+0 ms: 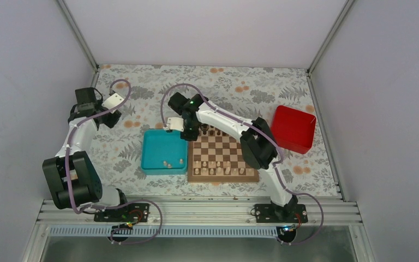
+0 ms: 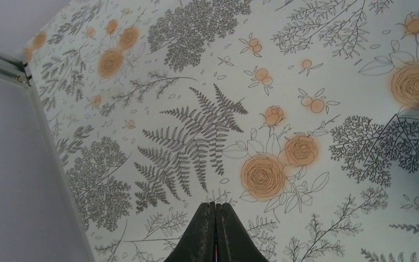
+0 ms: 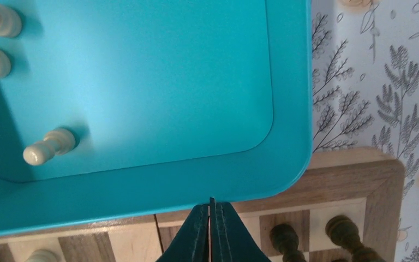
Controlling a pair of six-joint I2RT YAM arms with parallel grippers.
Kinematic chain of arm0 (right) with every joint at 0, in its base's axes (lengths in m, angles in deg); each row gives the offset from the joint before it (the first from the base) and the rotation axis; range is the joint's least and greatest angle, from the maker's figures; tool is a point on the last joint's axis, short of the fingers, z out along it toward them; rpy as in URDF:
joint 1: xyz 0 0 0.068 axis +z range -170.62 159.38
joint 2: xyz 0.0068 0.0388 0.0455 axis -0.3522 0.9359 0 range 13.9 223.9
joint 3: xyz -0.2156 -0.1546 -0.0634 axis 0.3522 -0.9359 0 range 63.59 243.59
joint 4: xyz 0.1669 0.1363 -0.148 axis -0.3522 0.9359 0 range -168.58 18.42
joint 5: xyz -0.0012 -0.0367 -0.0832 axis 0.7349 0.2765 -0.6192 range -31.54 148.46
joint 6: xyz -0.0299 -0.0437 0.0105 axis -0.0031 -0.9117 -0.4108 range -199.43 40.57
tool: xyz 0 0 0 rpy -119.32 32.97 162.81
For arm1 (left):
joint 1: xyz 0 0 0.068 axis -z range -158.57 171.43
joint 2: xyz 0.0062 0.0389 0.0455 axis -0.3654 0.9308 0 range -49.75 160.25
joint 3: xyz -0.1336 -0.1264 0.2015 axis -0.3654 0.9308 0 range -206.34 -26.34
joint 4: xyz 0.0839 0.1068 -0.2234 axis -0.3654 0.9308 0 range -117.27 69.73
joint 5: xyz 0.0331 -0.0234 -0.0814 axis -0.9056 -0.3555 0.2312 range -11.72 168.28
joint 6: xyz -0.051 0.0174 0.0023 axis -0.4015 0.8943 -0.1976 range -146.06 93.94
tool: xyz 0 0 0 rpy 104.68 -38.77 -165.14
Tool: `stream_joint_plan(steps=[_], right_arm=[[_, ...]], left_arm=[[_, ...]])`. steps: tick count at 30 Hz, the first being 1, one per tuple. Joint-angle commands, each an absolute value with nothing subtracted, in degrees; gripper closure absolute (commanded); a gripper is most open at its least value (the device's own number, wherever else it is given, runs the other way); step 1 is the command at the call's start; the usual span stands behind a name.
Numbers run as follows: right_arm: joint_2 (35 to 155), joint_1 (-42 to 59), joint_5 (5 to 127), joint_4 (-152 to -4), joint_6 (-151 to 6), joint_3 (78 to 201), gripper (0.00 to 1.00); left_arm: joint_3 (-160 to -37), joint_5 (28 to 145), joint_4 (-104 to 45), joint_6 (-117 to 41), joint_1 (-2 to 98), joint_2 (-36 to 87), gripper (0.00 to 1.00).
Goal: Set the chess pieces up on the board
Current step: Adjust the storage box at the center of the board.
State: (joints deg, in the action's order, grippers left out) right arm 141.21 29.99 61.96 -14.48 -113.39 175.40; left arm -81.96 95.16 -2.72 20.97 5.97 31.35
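Observation:
The board [image 1: 223,178] lies at mid-table with pale chess pieces [image 1: 213,168] lined along its near rows and dark pieces at its far edge. More pale chess pieces [image 3: 49,146] lie in the teal tray [image 3: 142,191]. My right gripper [image 3: 211,204] is shut with nothing in it. It hovers over the board's far left corner [image 3: 354,174], at the tray's rim, beside two dark pieces [image 3: 283,237]. Far to the left, my left gripper [image 2: 216,205] is shut and empty over the floral cloth.
The teal tray [image 1: 163,151] sits against the board's left side. A red box [image 1: 293,128] stands right of the board at the back. White walls close in the table on three sides, with a frame post [image 2: 11,68] near the left gripper.

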Motion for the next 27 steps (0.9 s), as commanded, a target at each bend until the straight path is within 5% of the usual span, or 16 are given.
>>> stream_joint_plan(steps=[1, 27], right_arm=[[145.2, 31.1, 61.4, -15.7, -112.5, 177.8, 0.96], [154.5, 36.9, 68.1, -29.4, -113.8, 191.5, 0.93]], left_arm=[[-80.7, 95.7, -3.2, 22.9, 4.3, 29.0, 0.98], [-77.1, 98.7, 8.1, 30.6, -0.9, 24.1, 0.98]])
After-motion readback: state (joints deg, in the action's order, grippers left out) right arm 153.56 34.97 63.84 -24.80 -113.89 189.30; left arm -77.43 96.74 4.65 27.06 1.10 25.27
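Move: The storage box's middle lies about 9 cm left, 5 cm back and 4 cm below the right hand, whose shut fingers are at its right rim near the far corner. The chess board's middle is 14 cm right and 4 cm back; the nearest dark pieces stand 6 cm right and 4 cm ahead. The loose white piece in the box is 2 cm left and 8 cm back. From the left hand the box lies about 23 cm right, 13 cm back and 11 cm below. Push the storage box away from the chess board with the right gripper: keep the fingers shut against the outside of its right wall near the far corner, and drive about 10 cm left, dipping some 4 cm, then rising about 2 while the fingertips tilt some 10 degrees leftward. Meanwhile draw the shut left gripper back about 5 cm, clear of the box. ##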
